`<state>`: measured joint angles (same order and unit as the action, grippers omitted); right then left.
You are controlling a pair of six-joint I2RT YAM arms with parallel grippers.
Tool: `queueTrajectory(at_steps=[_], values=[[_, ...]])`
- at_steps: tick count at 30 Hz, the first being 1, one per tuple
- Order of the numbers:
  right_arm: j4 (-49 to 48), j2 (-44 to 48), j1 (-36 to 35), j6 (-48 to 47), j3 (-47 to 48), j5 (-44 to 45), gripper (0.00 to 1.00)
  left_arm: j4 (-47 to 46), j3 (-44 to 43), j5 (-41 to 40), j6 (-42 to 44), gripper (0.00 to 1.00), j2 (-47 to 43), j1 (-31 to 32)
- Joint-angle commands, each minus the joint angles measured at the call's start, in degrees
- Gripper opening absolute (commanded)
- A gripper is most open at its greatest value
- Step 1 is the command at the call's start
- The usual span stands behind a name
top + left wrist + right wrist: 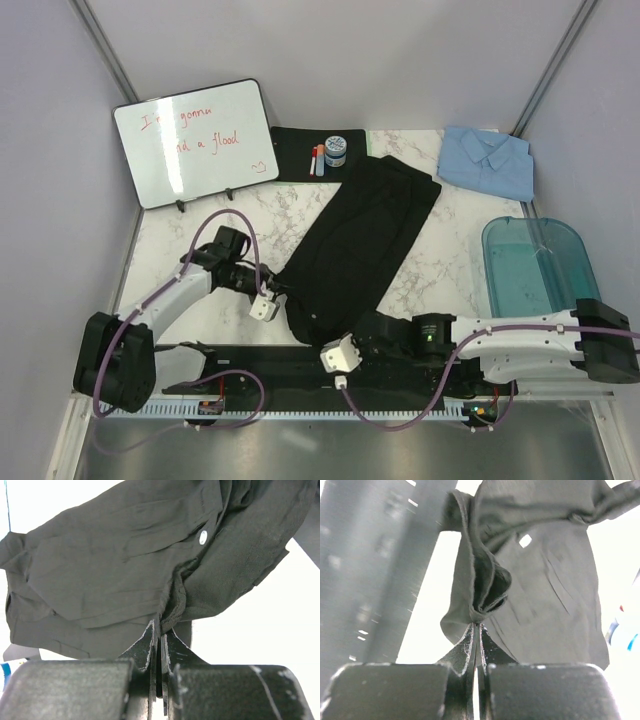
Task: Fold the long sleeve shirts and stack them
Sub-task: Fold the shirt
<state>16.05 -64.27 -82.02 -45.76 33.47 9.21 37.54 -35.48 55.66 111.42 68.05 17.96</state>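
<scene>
A large black long sleeve shirt (365, 235) lies diagonally across the marble table, loosely folded lengthwise. My left gripper (272, 303) is at its near left edge, shut on a fold of the black fabric (120, 565); in the left wrist view the fingertips (151, 635) pinch the cloth. My right gripper (340, 355) is at the shirt's near end, also shut on a bunched hem of the black shirt (540, 595), with the right gripper (478, 626) closed tight. A light blue shirt (487, 160) lies folded at the back right.
A whiteboard (195, 140) leans at the back left. A flat black mat (295, 150) at the back holds markers (318, 160) and a small jar (336, 150). A teal plastic bin (535, 265) stands at the right edge.
</scene>
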Motion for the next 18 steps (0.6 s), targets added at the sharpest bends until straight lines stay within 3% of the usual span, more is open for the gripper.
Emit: queueTrajectory(at_steps=[1, 8, 14, 18], values=[[1.79, 4.32, 2.74, -1.79, -1.22, 2.39, 0.0, -0.97, -5.03, 2.88, 0.03, 0.02, 3.4, 1.11], [2.49, 6.79, 9.84, -4.24, -1.66, 1.96, 0.0, -3.96, -12.75, 2.26, -3.91, 0.02, 10.16, 2.61], [3.46, 8.02, 24.25, -11.01, -0.25, -4.0, 0.0, -8.62, -25.23, 1.56, -10.15, 0.02, 21.67, 4.02], [3.46, 4.95, 35.6, -14.09, 2.81, -8.5, 0.0, -8.71, -34.01, 0.33, -9.9, 0.02, 29.4, 4.37]])
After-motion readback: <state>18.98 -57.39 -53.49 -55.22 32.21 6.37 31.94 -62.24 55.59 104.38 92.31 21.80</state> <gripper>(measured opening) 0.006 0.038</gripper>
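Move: Both hands are about 8 cm above the table, each pinching the near end of the dark shirt. The shirt's far end lies some 26 cm ahead and 25 cm to the right of the left hand, and about 35 cm ahead and 11 cm right of the right hand. From the left hand, the jar stands about 32 cm ahead and 13 cm right; from the right hand, the folded blue shirt is some 37 cm ahead and 32 cm right. The left hand keeps its pinch on the dark shirt's near end and speeds up forward towards the far end, about 11 cm, drifting some 6 cm right and rising about 4 cm with hardly any turn. Alongside it the right hand travels about 11 cm forward and 8 cm right, out past the shirt's right edge, rising a little and turning some 20 degrees clockwise; its fingers stay shut, but the cloth pinched in them at the start comes free. ##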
